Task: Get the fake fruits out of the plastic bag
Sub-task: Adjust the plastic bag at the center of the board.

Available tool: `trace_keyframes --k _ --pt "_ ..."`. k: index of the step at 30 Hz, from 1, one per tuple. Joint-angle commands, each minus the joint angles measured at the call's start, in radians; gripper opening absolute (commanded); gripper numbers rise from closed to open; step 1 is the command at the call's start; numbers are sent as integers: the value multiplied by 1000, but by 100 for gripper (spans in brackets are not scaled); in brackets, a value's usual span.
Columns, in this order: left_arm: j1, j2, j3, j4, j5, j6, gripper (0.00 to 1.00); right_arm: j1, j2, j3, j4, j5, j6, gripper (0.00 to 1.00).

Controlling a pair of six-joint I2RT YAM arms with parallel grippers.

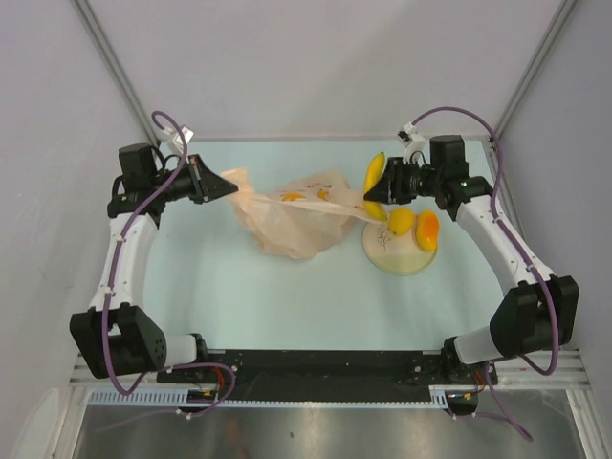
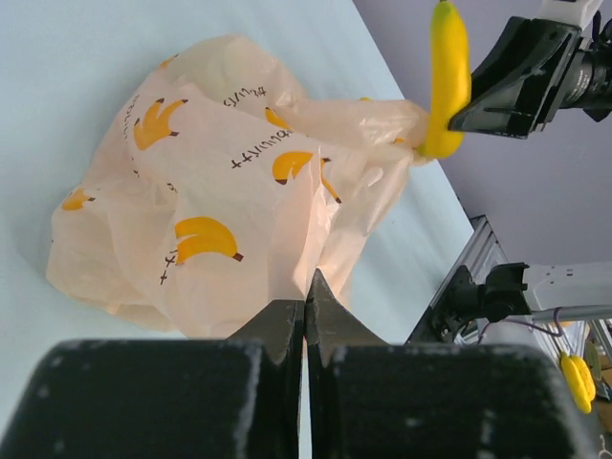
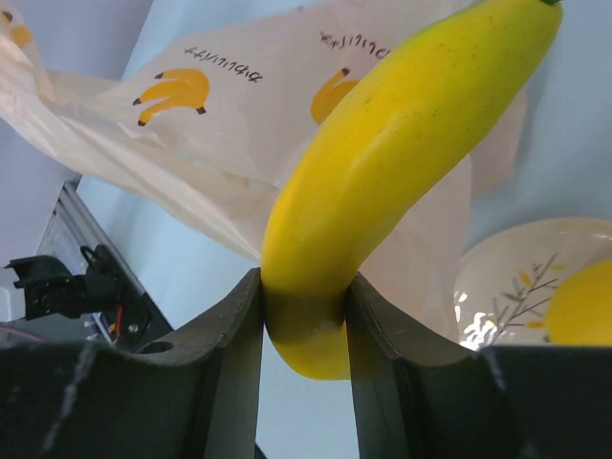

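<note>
The peach plastic bag (image 1: 292, 220) with banana prints hangs stretched between the two arms above the table. My left gripper (image 1: 228, 186) is shut on the bag's left end; in the left wrist view its jaws (image 2: 307, 292) pinch a fold of the bag (image 2: 220, 191). My right gripper (image 1: 373, 188) is shut on a yellow banana (image 1: 375, 170), held upright at the bag's right end. Up close the banana (image 3: 402, 143) sits clamped between the right gripper's (image 3: 304, 306) fingers, with the bag (image 3: 239, 105) behind it. A stretched tip of the bag reaches the banana (image 2: 448, 76).
A round cream plate (image 1: 406, 258) with a twig drawing lies at the right, under the right gripper. A yellow lemon (image 1: 402, 222) and an orange fruit (image 1: 427, 229) rest on it. The plate (image 3: 516, 277) and a yellow fruit (image 3: 583, 316) show in the right wrist view.
</note>
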Motion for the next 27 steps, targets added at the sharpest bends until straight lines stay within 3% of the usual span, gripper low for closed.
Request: trace_keyframes --k 1,4,6,11,13,16,19,27 --pt "11 -30 42 -28 -45 48 0 -7 -48 16 34 -41 78 24" --pt "31 -53 50 -74 -152 100 0 -93 -63 54 245 -50 154 26" --pt "42 -56 43 -91 -197 123 0 -122 -15 167 330 -28 199 24" --pt "51 -47 36 -90 -189 135 0 -193 56 246 551 56 373 24" --pt "51 -45 36 -90 -188 134 0 -197 73 238 595 110 509 25" --pt "50 -61 -1 -42 -119 68 0 -193 90 230 577 113 590 26" --pt "42 -76 -52 15 -71 14 0 -110 110 203 563 51 625 26" --pt "-36 -72 13 -27 -86 55 0 158 116 158 582 3 674 26"
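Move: The bag's body lies low between the hands: its middle is about 19 cm left of the right hand, 3 cm farther out and some 14 cm down. From the left hand, shut on one end, it is roughly 15 cm right, 3 cm ahead and 17 cm below. Beside the right hand's banana, the plate is about 9 cm right and 3 cm back, the lemon 9 cm right and 1 cm ahead, and the mango 17 cm right and 1 cm back, all some 14 cm down. With the banana still gripped and the bag's right end caught at the banana's lower end, the right hand hauls that end up about 17 cm while going forward and somewhat right, then swings left some 10 cm, sinking and drawing back a little. Its wrist rolls nearly 30 degrees, left side rising. The left hand keeps its pinch, shifting a couple of centimetres left and down, then easing partly back. ##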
